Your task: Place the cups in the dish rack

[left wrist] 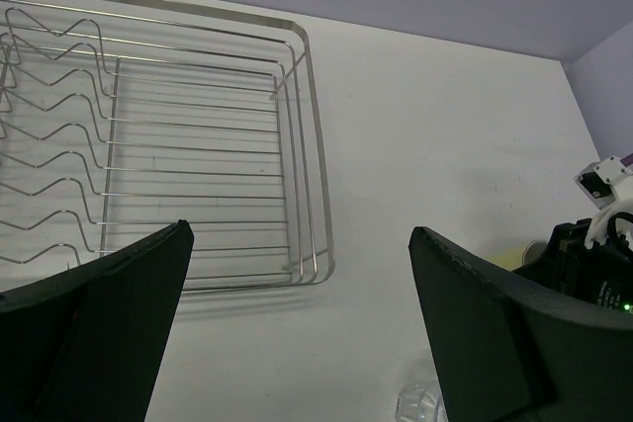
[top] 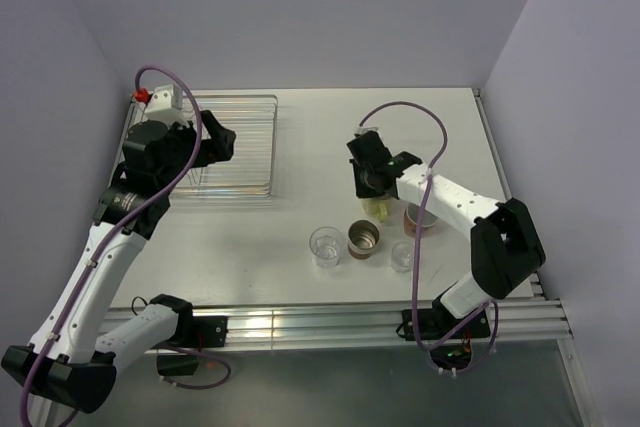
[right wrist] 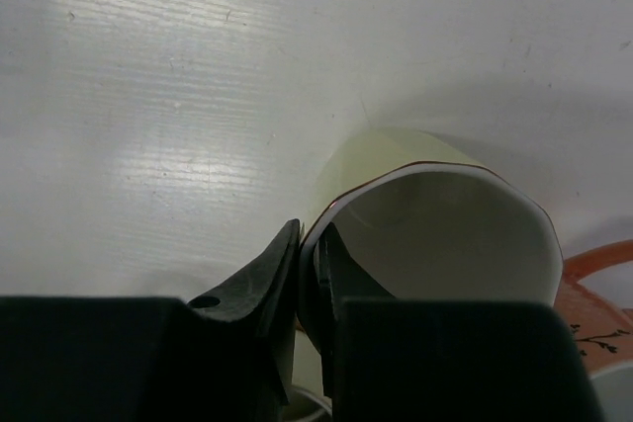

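Note:
My right gripper is shut on the rim of the pale yellow mug. One finger is outside the wall and one inside the white interior. The mug stands on the table right of centre. Beside it are the salmon-pink mug, the brown metallic cup and two clear glass tumblers. The wire dish rack sits at the back left with no cups in it. My left gripper hangs open by the rack's right end and holds nothing.
The salmon-pink mug's rim lies close to the right of the held mug. A tumbler shows low in the left wrist view. Walls close in the table on the left, back and right.

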You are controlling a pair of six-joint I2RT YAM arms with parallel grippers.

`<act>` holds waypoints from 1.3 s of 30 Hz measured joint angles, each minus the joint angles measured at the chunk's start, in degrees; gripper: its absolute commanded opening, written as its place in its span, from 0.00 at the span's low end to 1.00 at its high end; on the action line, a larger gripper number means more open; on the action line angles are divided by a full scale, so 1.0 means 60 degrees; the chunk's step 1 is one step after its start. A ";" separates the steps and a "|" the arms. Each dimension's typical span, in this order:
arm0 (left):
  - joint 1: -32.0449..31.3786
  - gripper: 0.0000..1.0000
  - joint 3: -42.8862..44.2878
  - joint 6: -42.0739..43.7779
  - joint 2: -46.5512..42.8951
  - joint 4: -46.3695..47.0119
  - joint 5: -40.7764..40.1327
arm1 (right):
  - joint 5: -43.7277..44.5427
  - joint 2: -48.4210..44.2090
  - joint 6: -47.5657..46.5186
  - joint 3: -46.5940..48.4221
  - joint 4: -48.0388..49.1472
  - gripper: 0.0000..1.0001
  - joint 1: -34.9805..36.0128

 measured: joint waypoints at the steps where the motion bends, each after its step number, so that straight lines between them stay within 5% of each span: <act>1: 0.0000 0.99 0.0004 0.0000 0.0018 0.0007 0.0000 | 0.0022 0.0040 0.0000 0.0135 -0.0175 0.00 0.0000; 12: 0.0361 0.99 0.0036 -0.0393 0.0601 0.0011 0.0514 | -0.0095 0.0259 -0.0076 0.3974 -0.1264 0.00 -0.0004; 19: 0.1162 0.99 0.0350 -0.1490 0.1173 0.0739 0.2401 | -0.3195 0.0168 0.0492 0.4506 0.0084 0.00 -0.0102; 28: 0.1967 0.99 -0.0270 -0.3697 0.2404 0.4080 0.5752 | -0.7996 0.0109 0.4637 0.2812 0.5912 0.00 -0.1344; 33: 0.1982 0.99 -0.0765 -0.4881 0.3067 0.6094 0.6958 | -0.9016 0.0350 0.7420 0.1978 0.9391 0.00 -0.2218; 39: 0.1953 0.99 -0.1133 -0.6226 0.3421 0.8415 0.7883 | -0.9541 0.0641 0.9176 0.1661 1.1712 0.00 -0.2244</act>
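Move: My right fingers already pinch the yellow cup at its left rim; its middle is about 4 cm to the right, 1 cm ahead and 5 cm below them. The steel cup stands some 9 cm back and 1 cm right, the orange mug about 4 cm back and 13 cm right. My open left gripper waits roughly 26 cm to the left, level fore-and-aft and 23 cm higher. From that left hand the yellow cup lies about 30 cm right, 1 cm ahead and 28 cm below. Keeping my pinch on the rim, I lift the yellow cup about 30 cm with my right hand, soon swinging it left towards my left gripper and rolling it over some 85 degrees, left side up, so its base turns to that gripper. My open left hand dips slightly, then reaches right and forward to meet it, rolling right side up and turning clockwise. ##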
